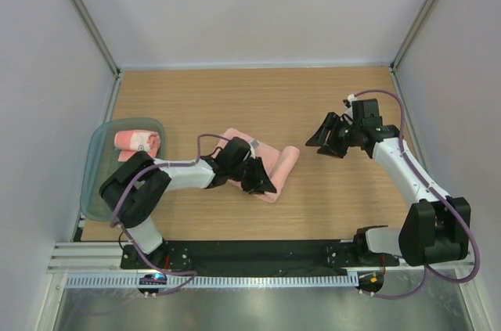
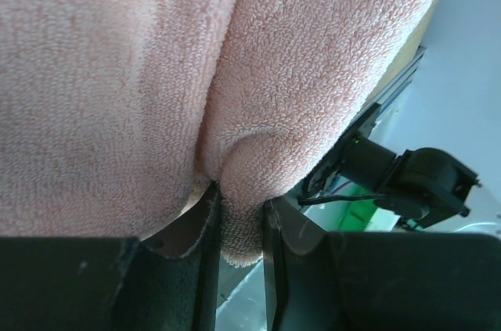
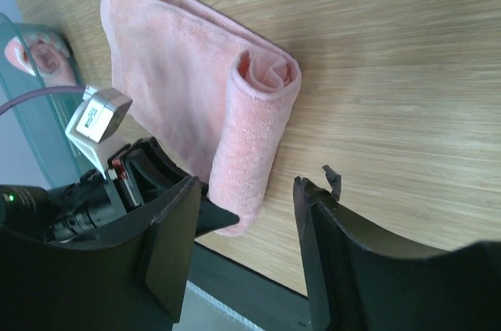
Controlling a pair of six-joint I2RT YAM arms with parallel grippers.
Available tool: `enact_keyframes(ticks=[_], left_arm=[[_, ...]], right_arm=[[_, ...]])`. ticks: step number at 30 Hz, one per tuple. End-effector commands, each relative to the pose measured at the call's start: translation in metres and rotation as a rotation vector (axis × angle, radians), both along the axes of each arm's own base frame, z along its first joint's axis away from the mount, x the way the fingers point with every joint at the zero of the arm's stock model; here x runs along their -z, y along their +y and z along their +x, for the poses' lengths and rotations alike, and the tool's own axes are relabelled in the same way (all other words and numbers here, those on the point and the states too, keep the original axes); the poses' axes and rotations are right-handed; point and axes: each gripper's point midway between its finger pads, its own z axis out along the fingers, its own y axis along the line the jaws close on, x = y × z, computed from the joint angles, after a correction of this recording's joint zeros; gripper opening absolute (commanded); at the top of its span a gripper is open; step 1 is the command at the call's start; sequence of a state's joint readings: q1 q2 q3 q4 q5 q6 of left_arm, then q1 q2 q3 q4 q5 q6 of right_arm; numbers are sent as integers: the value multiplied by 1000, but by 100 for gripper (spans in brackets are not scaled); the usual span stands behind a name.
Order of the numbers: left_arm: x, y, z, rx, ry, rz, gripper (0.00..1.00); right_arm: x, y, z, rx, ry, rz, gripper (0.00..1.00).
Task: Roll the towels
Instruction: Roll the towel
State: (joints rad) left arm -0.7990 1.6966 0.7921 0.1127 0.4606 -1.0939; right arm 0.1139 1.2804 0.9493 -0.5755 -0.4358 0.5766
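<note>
A salmon-pink towel point(image 1: 283, 165) lies mid-table, its right edge rolled into a tube point(image 3: 254, 124) and the rest flat point(image 3: 160, 73). My left gripper point(image 1: 255, 180) sits on the towel's near end, shut on a pinched fold of terry point(image 2: 241, 225) between its fingers point(image 2: 205, 221). My right gripper point(image 1: 318, 145) hovers to the right of the roll, apart from it, open with nothing between its fingertips point(image 3: 307, 190). A second towel point(image 1: 137, 142), rolled, lies in the tray at the left.
The translucent grey-green tray point(image 1: 95, 182) sits at the table's left edge, also seen far off in the right wrist view as the tray point(image 3: 23, 88). Bare wooden tabletop point(image 1: 258, 100) stretches behind the towel. Grey walls enclose three sides.
</note>
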Motion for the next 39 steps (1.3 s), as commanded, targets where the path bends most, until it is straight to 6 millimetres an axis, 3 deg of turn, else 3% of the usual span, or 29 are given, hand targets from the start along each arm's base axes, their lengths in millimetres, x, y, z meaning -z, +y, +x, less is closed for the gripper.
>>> enact_keyframes(ticks=[1, 8, 14, 19, 25, 29, 34, 39], left_arm=[[-11, 7, -1, -65, 109, -27, 0], [-11, 22, 6, -125, 271, -54, 0], [3, 36, 10, -137, 361, -37, 0], [14, 52, 9, -173, 451, 4, 0], [14, 63, 18, -189, 501, -5, 0], [17, 67, 19, -178, 534, 2, 0], [22, 71, 23, -183, 558, -5, 0], [18, 75, 28, -200, 518, 22, 4]], right_arm=[[-7, 14, -6, -61, -32, 80, 58], [-1, 34, -11, -126, -35, 139, 58], [3, 52, -11, -174, -40, 168, 58], [5, 91, -15, -278, -55, 230, 54], [29, 129, -9, -336, -26, 306, 39], [39, 147, 0, -354, -39, 334, 36], [68, 156, 11, -355, 7, 327, 31], [82, 158, 20, -331, 6, 311, 29]])
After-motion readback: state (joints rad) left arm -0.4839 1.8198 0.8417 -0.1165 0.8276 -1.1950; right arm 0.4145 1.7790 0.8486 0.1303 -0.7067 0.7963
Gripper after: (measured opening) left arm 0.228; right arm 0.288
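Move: The left gripper already holds the near end of the pink towel roll; the roll's far end lies about 12 cm ahead of this hand and 7 cm to its right, nearly level with it. The open right gripper has that far end some 8 cm to its left, 2 cm back and 10 cm below. The unrolled part of the towel spreads about 15 cm to the left of that end and 1 cm nearer the base. Bring the right gripper about 15 cm left and down some 9 cm onto the far end of the roll, turning it roughly 20 degrees counter-clockwise, and narrow its fingers to about half to pinch the rolled cloth. Meanwhile, keep the left grip on the near end and drag it about 6 cm left and 3 cm forward, rolling the wrist nearly 30 degrees. ##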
